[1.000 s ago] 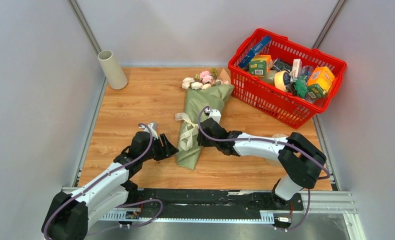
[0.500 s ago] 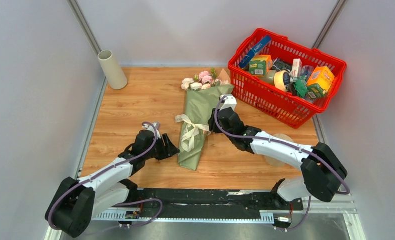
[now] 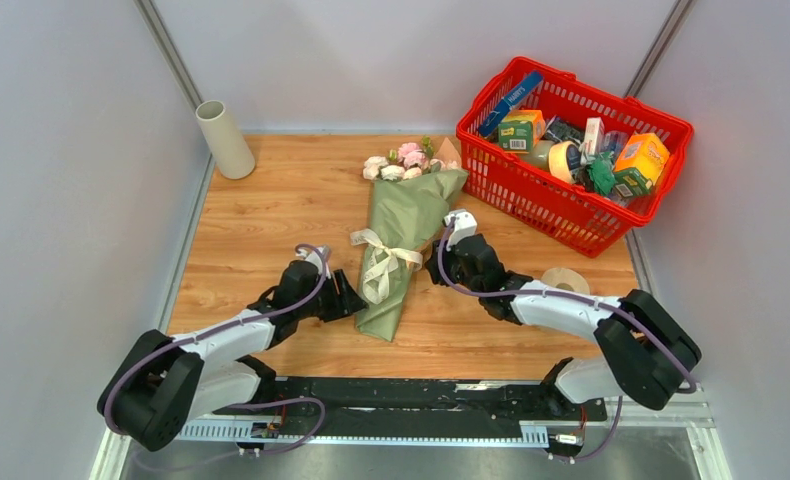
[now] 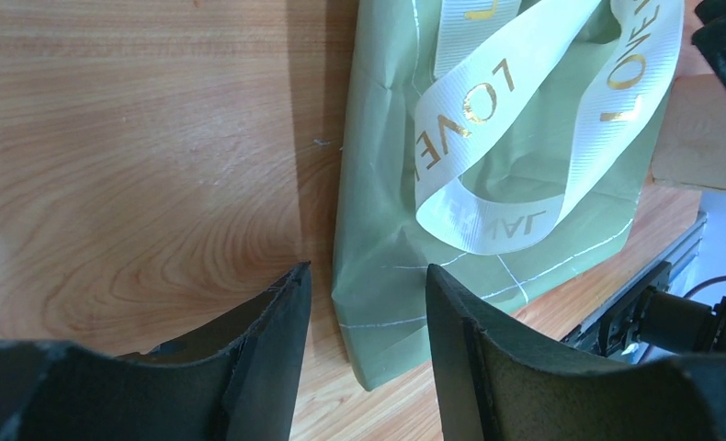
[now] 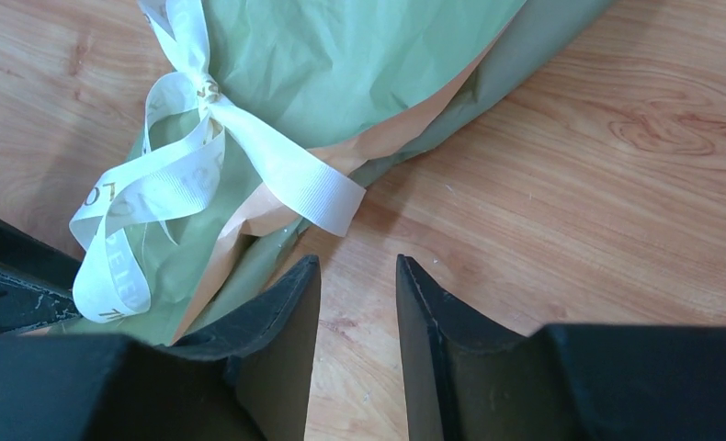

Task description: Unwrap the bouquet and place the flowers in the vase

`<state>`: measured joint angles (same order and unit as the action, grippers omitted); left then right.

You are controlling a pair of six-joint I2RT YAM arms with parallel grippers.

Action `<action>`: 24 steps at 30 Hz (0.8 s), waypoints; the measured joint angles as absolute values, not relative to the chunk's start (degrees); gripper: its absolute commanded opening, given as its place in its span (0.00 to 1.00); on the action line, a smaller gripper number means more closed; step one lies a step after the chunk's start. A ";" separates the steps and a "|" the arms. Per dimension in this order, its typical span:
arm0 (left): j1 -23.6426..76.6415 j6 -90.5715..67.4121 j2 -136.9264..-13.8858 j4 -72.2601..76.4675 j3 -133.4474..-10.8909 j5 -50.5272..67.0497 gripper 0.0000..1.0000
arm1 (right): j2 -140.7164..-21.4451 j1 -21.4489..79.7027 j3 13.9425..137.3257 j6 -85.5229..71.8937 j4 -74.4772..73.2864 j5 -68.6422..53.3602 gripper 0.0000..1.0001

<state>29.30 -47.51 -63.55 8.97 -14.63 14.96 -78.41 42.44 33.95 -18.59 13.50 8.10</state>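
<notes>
The bouquet (image 3: 403, 235), a sage-green paper cone tied with a cream ribbon bow (image 3: 381, 262), lies along the table's middle with its pink and cream flowers (image 3: 401, 160) at the far end. My left gripper (image 3: 346, 300) stands open at the cone's narrow near end; in the left wrist view its open jaws (image 4: 367, 276) straddle the paper's corner (image 4: 387, 312). My right gripper (image 3: 439, 262) is open just right of the bow, over bare wood (image 5: 355, 266), close to a ribbon tail (image 5: 327, 197). The off-white vase (image 3: 225, 139) stands at the far left corner.
A red basket (image 3: 571, 205) full of groceries sits at the far right. A tan tape roll (image 3: 565, 281) lies on the wood beside my right arm. Grey walls enclose the wooden table (image 3: 261, 230) on three sides.
My right gripper pulled back from over the bouquet to its right side and opened slightly. The left gripper edged closer to the cone's narrow end. The tape roll is still partly covered.
</notes>
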 measured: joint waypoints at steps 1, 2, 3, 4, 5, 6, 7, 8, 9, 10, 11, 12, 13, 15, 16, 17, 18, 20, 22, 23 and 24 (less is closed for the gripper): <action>29.47 -47.59 -63.88 9.30 -14.63 15.00 0.57 | -78.52 42.44 33.19 -18.24 14.59 7.68 0.40; 29.63 -47.62 -64.03 9.67 -14.63 14.96 0.57 | -78.59 42.44 32.99 -18.11 15.00 7.49 0.41; 29.78 -47.64 -64.14 9.82 -14.66 14.96 0.57 | -78.74 42.44 32.67 -17.87 15.94 7.18 0.42; 29.91 -47.64 -64.20 10.04 -14.63 14.94 0.57 | -78.87 42.44 32.49 -17.78 16.71 6.90 0.42; 30.06 -47.64 -64.29 10.13 -14.63 14.92 0.56 | -79.07 42.44 32.27 -17.67 17.76 6.70 0.43; 30.22 -47.66 -64.34 10.22 -14.63 14.92 0.55 | -79.31 42.44 32.16 -17.61 18.70 6.46 0.43; 30.33 -47.68 -64.40 10.33 -14.63 14.94 0.54 | -79.59 42.44 32.03 -17.56 19.59 6.26 0.43; 30.44 -47.68 -64.49 10.55 -14.63 14.94 0.52 | -79.92 42.44 31.90 -17.47 20.25 6.04 0.43; 30.59 -47.70 -64.58 10.79 -14.63 14.92 0.52 | -80.42 42.44 31.86 -17.43 20.93 5.87 0.43; 30.70 -47.72 -64.71 11.09 -14.63 14.94 0.49 | -81.10 42.44 31.86 -17.39 21.58 5.78 0.43; 30.79 -47.77 -64.86 11.44 -14.63 14.96 0.47 | -82.02 42.44 31.86 -17.26 22.33 5.65 0.43; 30.81 -47.83 -65.01 11.66 -14.63 14.96 0.41 | -82.65 42.44 31.86 -17.19 22.63 5.54 0.43; 30.85 -47.92 -65.28 11.88 -14.63 14.96 0.38 | -83.40 42.44 31.86 -17.10 22.90 5.48 0.43; 30.92 -48.29 -66.02 12.32 -14.63 14.98 0.25 | -84.77 42.44 31.86 -16.82 23.11 5.45 0.43; 30.98 -48.56 -66.43 12.56 -14.63 14.98 0.17 | -85.25 42.44 31.86 -16.80 23.14 5.45 0.43; 31.05 -48.69 -66.89 12.73 -14.63 15.00 0.11 | -85.89 42.44 31.86 -16.78 23.29 5.48 0.43; 31.11 -48.86 -67.31 12.86 -14.63 15.09 0.00 | -86.50 42.44 31.90 -16.75 23.46 5.48 0.43; 31.18 -49.17 -67.90 13.21 -14.63 15.18 0.00 | -87.81 42.44 32.10 -16.73 23.55 5.48 0.43; 31.31 -49.23 -68.29 13.58 -14.63 15.40 0.00 | -89.32 42.44 32.62 -16.69 23.57 5.50 0.43; 31.40 -49.23 -68.40 13.74 -14.63 15.51 0.00 | -90.13 42.44 33.01 -16.67 23.64 5.50 0.43; 31.53 -49.23 -68.47 13.85 -14.63 15.64 0.00 | -90.98 42.44 33.52 -16.64 23.73 5.50 0.43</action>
<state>31.53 -49.23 -68.47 13.85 -14.63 15.64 -90.98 42.44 33.52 -16.64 23.73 5.50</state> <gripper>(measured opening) 0.007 0.427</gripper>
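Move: The wrap's lower left edge lies right at the left fingertips, level ahead, about 2 cm to the right and 1 cm down; the ribbon loop is some 4 cm ahead and 3 cm right of that hand, and the bow knot 10 cm ahead and 7 cm right, both roughly level in height. For the right hand, the ribbon's free tail sits about 2 cm ahead, 3 cm left and 5 cm below, with the bow knot 3 cm ahead, 8 cm left and 5 cm below. The wrap's lower left edge is nudged along as the left hand eases about 1.5 cm to the right, sinks slightly and shuts its half-open fingers to pinch the paper. Towards the ribbon's loose tail, the right hand shifts just over 1 cm left, then drops about 5 cm beside the bouquet, fingers staying part open and their direction nearly unchanged. ##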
